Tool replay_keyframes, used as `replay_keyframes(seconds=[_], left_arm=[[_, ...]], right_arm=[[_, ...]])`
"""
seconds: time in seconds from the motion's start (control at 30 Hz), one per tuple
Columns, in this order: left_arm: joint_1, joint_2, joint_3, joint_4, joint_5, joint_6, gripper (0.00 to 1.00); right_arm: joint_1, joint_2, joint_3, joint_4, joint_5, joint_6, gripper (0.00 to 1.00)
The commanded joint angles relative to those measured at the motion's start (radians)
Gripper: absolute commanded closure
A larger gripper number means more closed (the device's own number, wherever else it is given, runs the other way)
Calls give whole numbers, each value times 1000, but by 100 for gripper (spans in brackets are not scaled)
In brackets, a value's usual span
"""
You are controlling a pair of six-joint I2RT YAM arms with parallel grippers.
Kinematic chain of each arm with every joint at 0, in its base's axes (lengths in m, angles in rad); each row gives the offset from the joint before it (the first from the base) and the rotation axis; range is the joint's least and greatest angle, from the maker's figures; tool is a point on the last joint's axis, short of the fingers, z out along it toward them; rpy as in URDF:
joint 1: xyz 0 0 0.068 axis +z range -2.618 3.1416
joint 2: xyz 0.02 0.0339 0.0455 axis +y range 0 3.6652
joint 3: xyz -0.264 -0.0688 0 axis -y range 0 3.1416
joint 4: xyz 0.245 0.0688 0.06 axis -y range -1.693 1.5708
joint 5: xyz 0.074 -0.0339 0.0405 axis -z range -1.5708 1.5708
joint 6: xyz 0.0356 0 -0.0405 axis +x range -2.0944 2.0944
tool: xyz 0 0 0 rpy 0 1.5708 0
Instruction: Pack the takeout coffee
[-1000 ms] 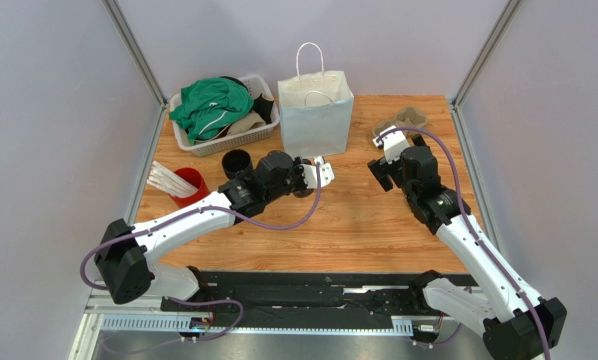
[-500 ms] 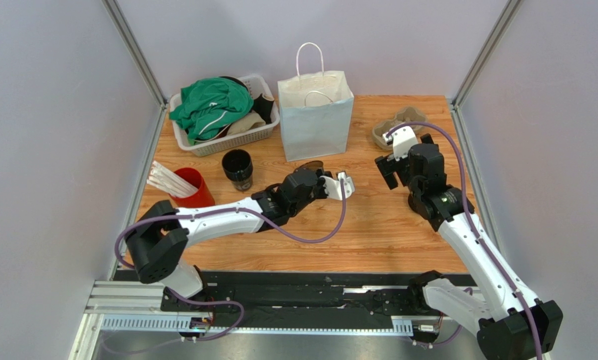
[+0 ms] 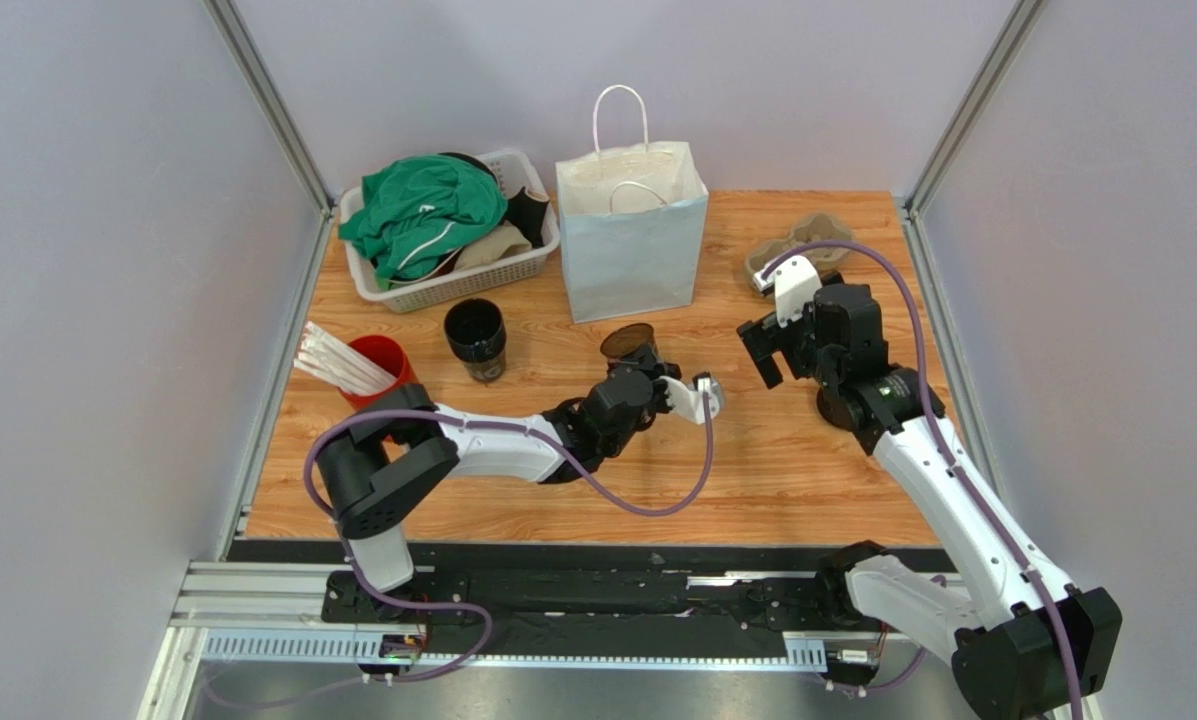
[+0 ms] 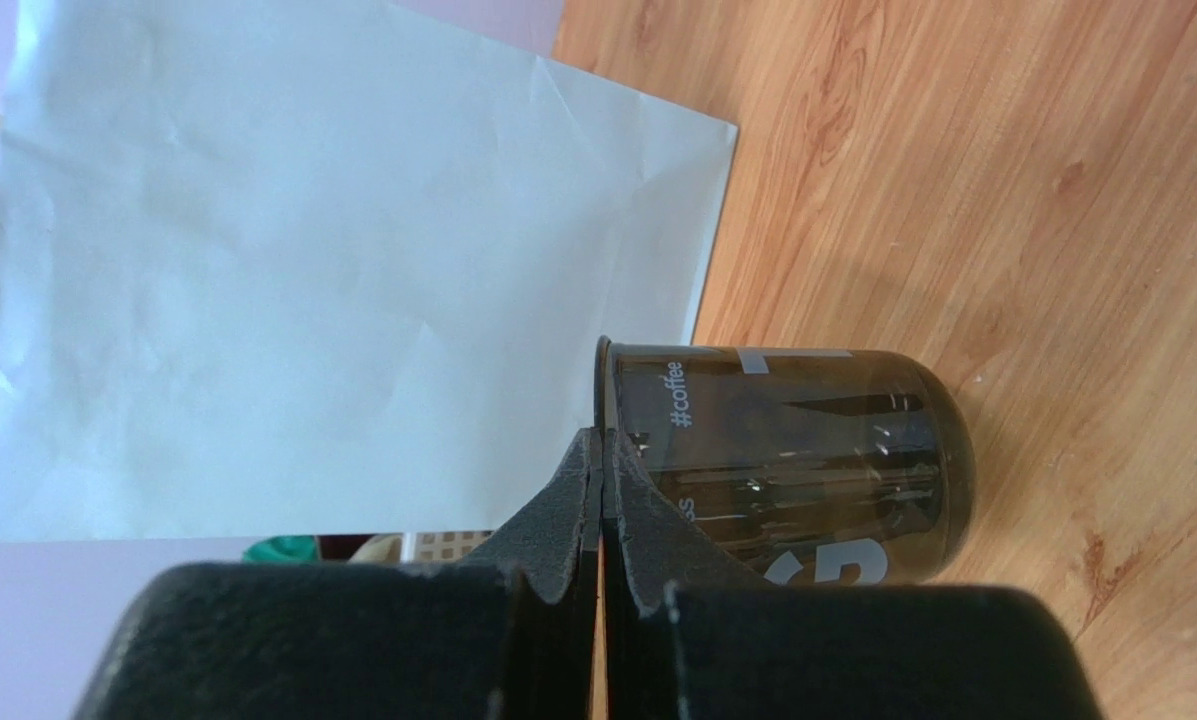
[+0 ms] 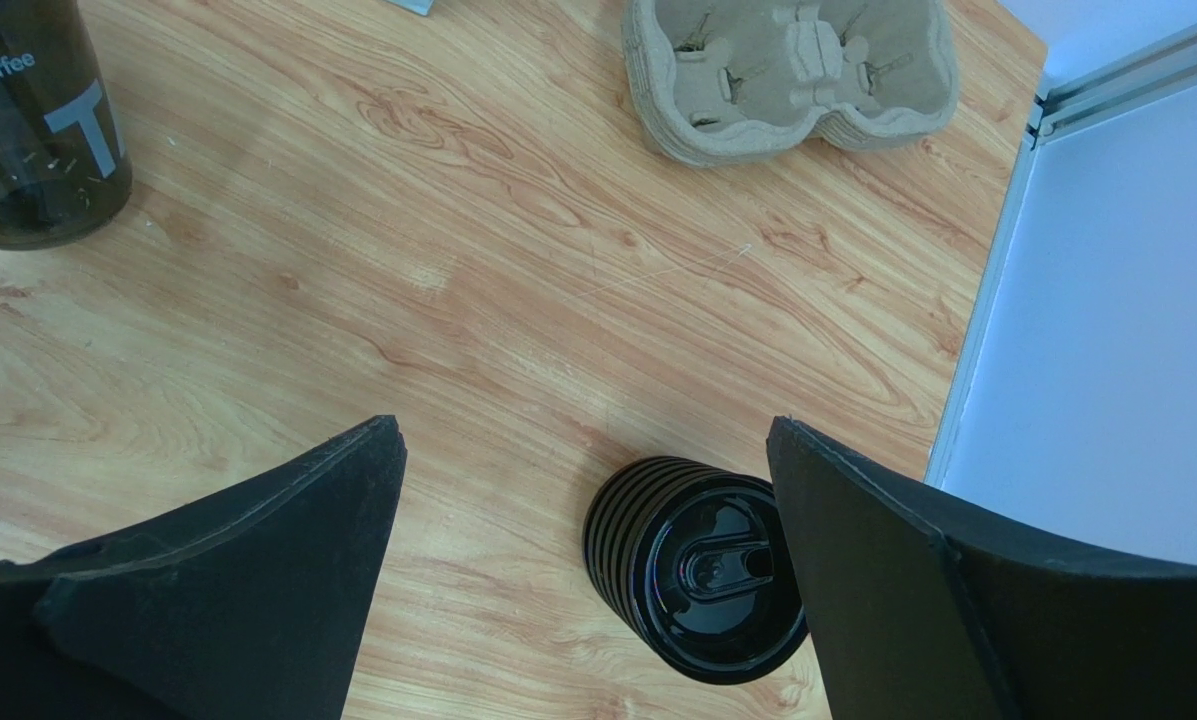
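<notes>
A stack of black cup lids stands on the wood below my right gripper (image 5: 582, 435), close to its right finger. That gripper (image 3: 788, 353) is wide open and holds nothing. In the top view the right arm hides the lids. My left gripper (image 4: 601, 450) is shut on the rim of a dark see-through cup (image 4: 800, 450) marked "#coffee". This cup (image 3: 628, 342) stands upright just in front of the white paper bag (image 3: 634, 240), with the left gripper (image 3: 637, 365) at its near side.
A cardboard cup carrier (image 3: 800, 248) lies at the back right. A black open cup (image 3: 475, 333) and a red cup with white straws (image 3: 379, 375) stand at the left. A basket (image 3: 454, 285) of clothes sits at the back left. Grey walls close in both sides.
The left arm has stretched out low to the right and the see-through cup now shows upright in front of the bag. The right gripper shifted only slightly.
</notes>
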Motion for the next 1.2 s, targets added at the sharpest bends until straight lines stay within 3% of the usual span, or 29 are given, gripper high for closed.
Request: replay_keyframes(seconds=[0.0,0.3,0.6,0.7,0.73,0.8,0.83,0.87,0.9,1.03,1.17], left_arm=[[-47,43,-41,276,-64,153,100],[-120,247,-124,698,-133,420,100],[-129,119,-140,573,-149,305,100],[-115,-17,-112,389,-149,160,93],[-103,-65,-74,165,-112,88,90],[-26,-201,-8,-119,-14,-202,86],[12,-236,61,-345,146,-292,82],[82,-257,84,-404,205,-413,81],[109,-288,98,-442,254,-443,80],[210,-308,121,-550,502,-532,57],[328,-236,184,-656,729,-620,46]], right_arm=[[-3,-16,37,19,-3,26,1],[-3,-24,37,23,1,29,1],[-3,-26,38,23,-2,32,1],[-2,-22,38,22,-3,34,1],[-3,-22,38,20,-6,34,1],[-3,-22,40,17,-8,34,1],[-3,-24,40,16,-9,32,1],[-3,-26,40,14,-9,32,1],[-2,-26,38,16,-9,32,1],[-2,-24,41,14,-17,32,1],[-3,-22,40,12,-17,32,1]])
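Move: Just below the left hand, roughly 14 cm down, 1 cm back and straight under it sideways, lies the bare table for the cup. The cup, roughly upright with its rim at the shut fingertips, has its middle about 2 cm ahead, 2 cm left and 5 cm below them. The paper bag stands some 15 cm ahead and 2 cm left, the cup stack about 5 cm ahead and 21 cm left. From the right hand the bare table is about level ahead, 17 cm left and 17 cm down. Lowering first, the left hand eases some 4 cm down, 3 cm back and a little right, fingertips tilting up about 15 degrees, with the cup still at the shut fingers. After a brief stay near the bottom it opens to about half and lets go of the rim, then climbs quickly, some 15 cm, swinging forward and left away from the cup as the wrist rolls and tips down. ##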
